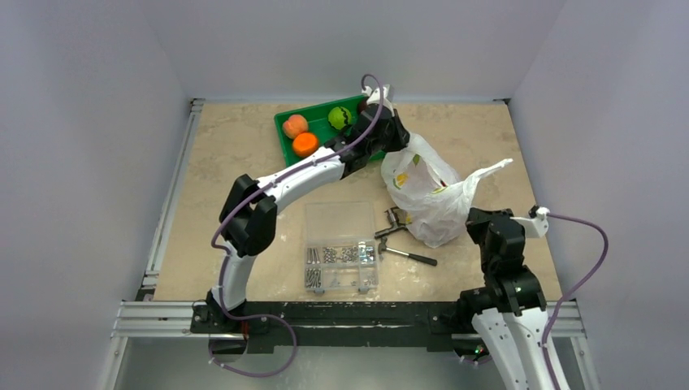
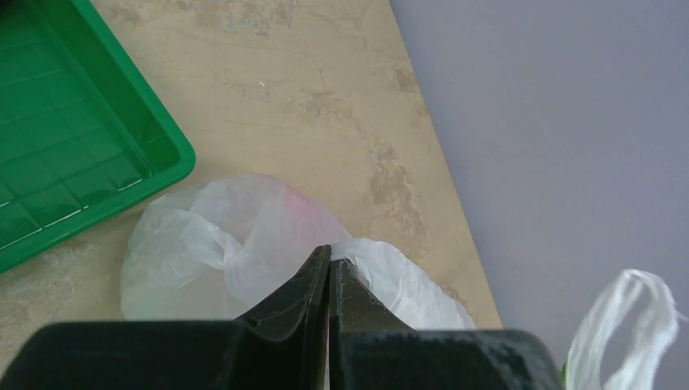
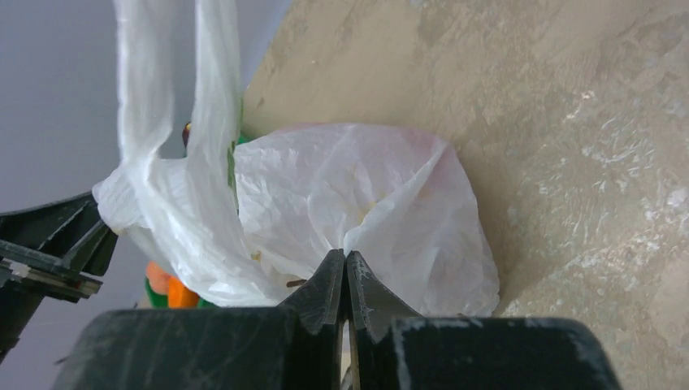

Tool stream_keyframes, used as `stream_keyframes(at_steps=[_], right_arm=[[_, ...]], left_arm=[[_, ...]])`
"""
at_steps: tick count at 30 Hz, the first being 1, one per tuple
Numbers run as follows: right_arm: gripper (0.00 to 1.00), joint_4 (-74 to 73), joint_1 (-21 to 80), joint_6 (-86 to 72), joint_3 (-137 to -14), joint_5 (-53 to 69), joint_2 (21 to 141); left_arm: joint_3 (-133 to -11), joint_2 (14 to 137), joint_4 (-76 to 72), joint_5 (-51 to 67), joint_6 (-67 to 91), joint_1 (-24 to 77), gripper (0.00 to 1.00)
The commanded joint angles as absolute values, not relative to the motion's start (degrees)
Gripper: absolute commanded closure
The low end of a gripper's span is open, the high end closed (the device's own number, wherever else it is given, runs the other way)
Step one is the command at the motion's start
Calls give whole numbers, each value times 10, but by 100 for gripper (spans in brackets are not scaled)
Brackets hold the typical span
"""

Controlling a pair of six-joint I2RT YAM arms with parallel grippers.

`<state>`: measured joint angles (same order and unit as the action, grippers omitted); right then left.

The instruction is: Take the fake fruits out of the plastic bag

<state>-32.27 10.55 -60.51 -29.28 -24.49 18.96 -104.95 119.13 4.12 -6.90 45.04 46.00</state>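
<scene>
The plastic bag [image 1: 429, 193] stands crumpled on the table, right of centre, one handle [image 1: 492, 169] sticking out to the right. My left gripper [image 1: 387, 130] is shut on the bag's far-left edge, and film is pinched at its tips [image 2: 329, 262]. A faint pink shape [image 2: 297, 203] shows through the bag [image 2: 211, 244]. My right gripper [image 1: 481, 224] is shut on a fold of the bag's near side [image 3: 345, 258]. Two fake fruits lie in the green tray [image 1: 286, 145]: a peach-red one [image 1: 296, 125] and a yellow-green one [image 1: 340, 118].
An orange ball-like fruit [image 1: 305, 144] also lies in the tray. A clear compartment box of screws [image 1: 341, 248] sits near the front middle. Small metal tools [image 1: 396, 223] and a dark-handled tool [image 1: 413, 257] lie between the box and the bag. Walls close off the table's back and sides.
</scene>
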Motion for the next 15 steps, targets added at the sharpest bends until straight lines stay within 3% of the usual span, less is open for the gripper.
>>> stream_keyframes(at_steps=[1, 3, 6, 12, 15], right_arm=[[100, -315, 104, -544, -333, -289, 235], [100, -304, 105, -489, -351, -263, 270], [97, -285, 105, -409, -374, -222, 311], [57, -245, 104, -332, -399, -61, 322], [43, -263, 105, -331, -421, -34, 322]], left_arm=[[-1079, 1189, 51, -17, 441, 448, 100], [-1087, 1183, 81, -3, 421, 447, 100], [-1098, 1164, 140, 40, 390, 444, 71], [-996, 1087, 118, 112, 352, 441, 28], [-962, 1069, 103, 132, 337, 442, 22]])
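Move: Both shut hands hold the plastic bag; its middle lies about 14 cm back, 8 cm right and 14 cm below the left hand, and some 6 cm ahead, 8 cm left and 10 cm below the right. The green tray is some 17 cm left of the left hand and 5 cm farther out, the faucet about 20 cm straight back. The hammer lies 10 cm back and 14 cm left of the right hand. Both hands open, releasing the plastic bag: the left backs about 5 cm, the right shifts left and forward. ##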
